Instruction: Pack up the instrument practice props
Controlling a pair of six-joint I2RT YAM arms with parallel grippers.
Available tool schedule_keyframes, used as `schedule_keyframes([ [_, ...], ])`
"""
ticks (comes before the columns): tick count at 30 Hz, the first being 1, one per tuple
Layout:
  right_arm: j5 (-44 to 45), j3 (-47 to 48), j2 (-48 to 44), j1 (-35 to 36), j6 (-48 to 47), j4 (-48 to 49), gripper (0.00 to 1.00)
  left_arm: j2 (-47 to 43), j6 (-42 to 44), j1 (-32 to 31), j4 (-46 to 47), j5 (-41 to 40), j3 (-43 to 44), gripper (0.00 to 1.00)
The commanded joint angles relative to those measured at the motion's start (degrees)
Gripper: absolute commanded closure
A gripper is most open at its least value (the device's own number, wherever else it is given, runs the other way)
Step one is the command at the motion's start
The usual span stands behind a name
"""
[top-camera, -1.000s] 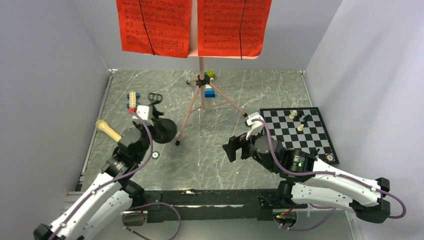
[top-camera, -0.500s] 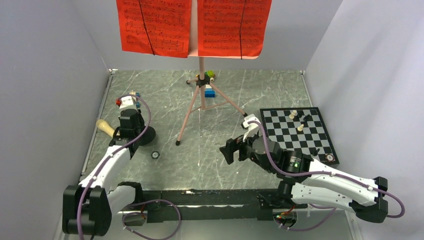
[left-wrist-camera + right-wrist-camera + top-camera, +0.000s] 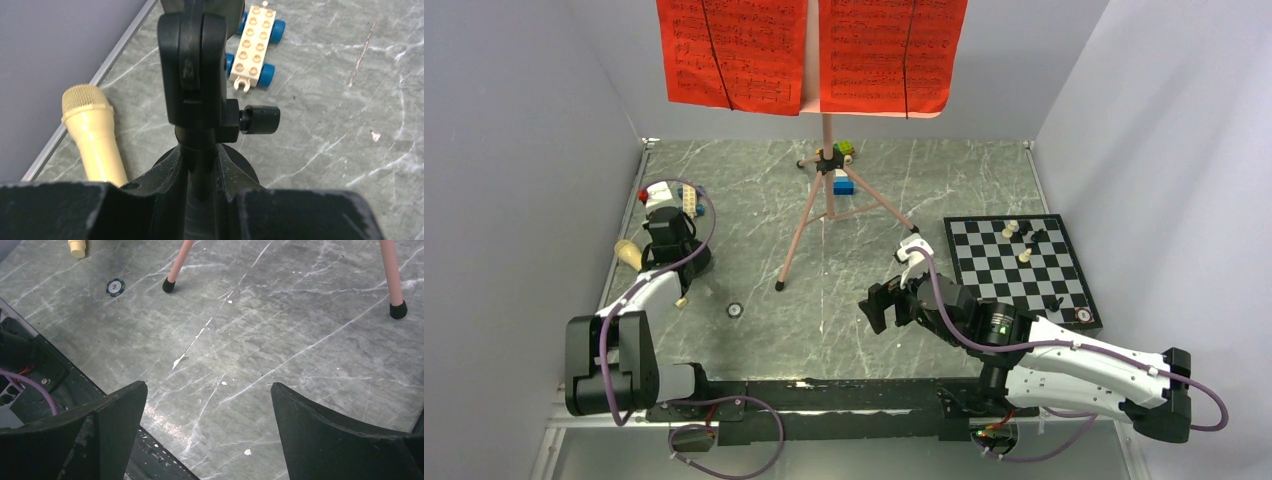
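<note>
My left gripper (image 3: 200, 156) is shut on the thin post of the small black mic stand (image 3: 192, 65). The stand's clip rises in front of the camera and its round base (image 3: 246, 167) shows below the fingers. In the top view this gripper (image 3: 670, 243) is at the table's left side. The beige microphone (image 3: 92, 131) lies just left of it, along the wall (image 3: 628, 252). The pink tripod music stand (image 3: 828, 195) stands at the back middle with red sheet-music pages (image 3: 734, 52) on its desk. My right gripper (image 3: 877, 306) hangs open over bare table, nothing between its fingers (image 3: 209, 386).
A toy block car (image 3: 255, 44) sits just beyond the mic stand. More toy blocks (image 3: 843, 183) lie by the tripod's hub. A chessboard (image 3: 984, 270) with pieces is on the right. A small round chip (image 3: 735, 310) lies near the tripod's front foot (image 3: 169, 286).
My left arm has folded back and carried the mic stand left, toward the wall and the microphone. The right gripper has drifted a little to the left and stays open.
</note>
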Motion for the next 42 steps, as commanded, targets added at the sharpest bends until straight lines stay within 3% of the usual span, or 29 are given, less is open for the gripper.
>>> schedule_keyframes([
  [1, 1.6, 0.8, 0.4, 0.0, -2.1, 2.1, 0.0, 3.2, 2.2, 0.5, 8.2, 2.1, 5.7, 1.0],
  [10, 2.5, 1.2, 1.5, -0.2, -4.0, 1.9, 0.0, 6.9, 6.0, 0.8, 7.2, -1.2, 7.7, 1.0],
  [12, 2.4, 1.1, 1.6, -0.2, -4.1, 1.9, 0.0, 6.4, 6.7, 1.3, 7.7, -2.0, 7.1, 0.94],
  [18, 2.7, 1.3, 1.3, -0.2, -4.2, 1.2, 0.0, 6.2, 5.1, 2.1, 5.4, 0.4, 7.6, 0.57],
  [28, 2.3, 2.3, 0.6, -0.2, -3.7, 0.4, 0.0, -4.4, -1.4, 2.1, -4.0, 1.0, 7.8, 0.25],
  [29, 2.2, 2.5, 0.6, -0.2, -3.6, 0.3, 0.0, -6.3, -1.9, 2.0, -4.5, 1.0, 7.1, 0.08],
  [30, 2.0, 2.6, 0.8, -0.2, -3.4, 0.2, 0.0, -8.1, -2.3, 2.1, -4.9, 0.7, 6.5, 0.02],
  [33, 1.8, 3.1, 0.6, -0.2, -3.2, -0.2, 0.0, -15.1, -4.8, 2.1, -10.1, 0.7, 6.6, 0.01],
  [36, 2.2, 3.1, 0.1, -0.2, -3.3, -0.5, 0.0, -23.6, -6.9, 0.7, -10.3, 8.6, 4.8, 0.01],
  [42, 2.4, 4.1, 1.6, -0.4, -2.9, -0.9, 0.0, -26.5, -2.7, -19.2, -0.7, 21.4, 1.5, 0.01],
])
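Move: Beyond the left hand, which already grips the mic stand's pole, the stand's spot on the table lies about 3 cm ahead, 1 cm left and 11 cm down. The microphone's middle is some 8 cm left and 4 cm back; the toy car is 16 cm ahead and 2 cm left, the poker chip 15 cm back and 13 cm right. From the idle right hand, that spot is roughly 23 cm ahead, 49 cm left and 20 cm down. Sliding the upright mic stand level, about 3 cm forward towards the toy car, the left hand then drifts a little left as its fingers open wide and let go of the pole. It lifts some 16 cm and draws back about 5 cm, tipping its fingers up, then swings quickly to the right away from the stand, turning clockwise. ##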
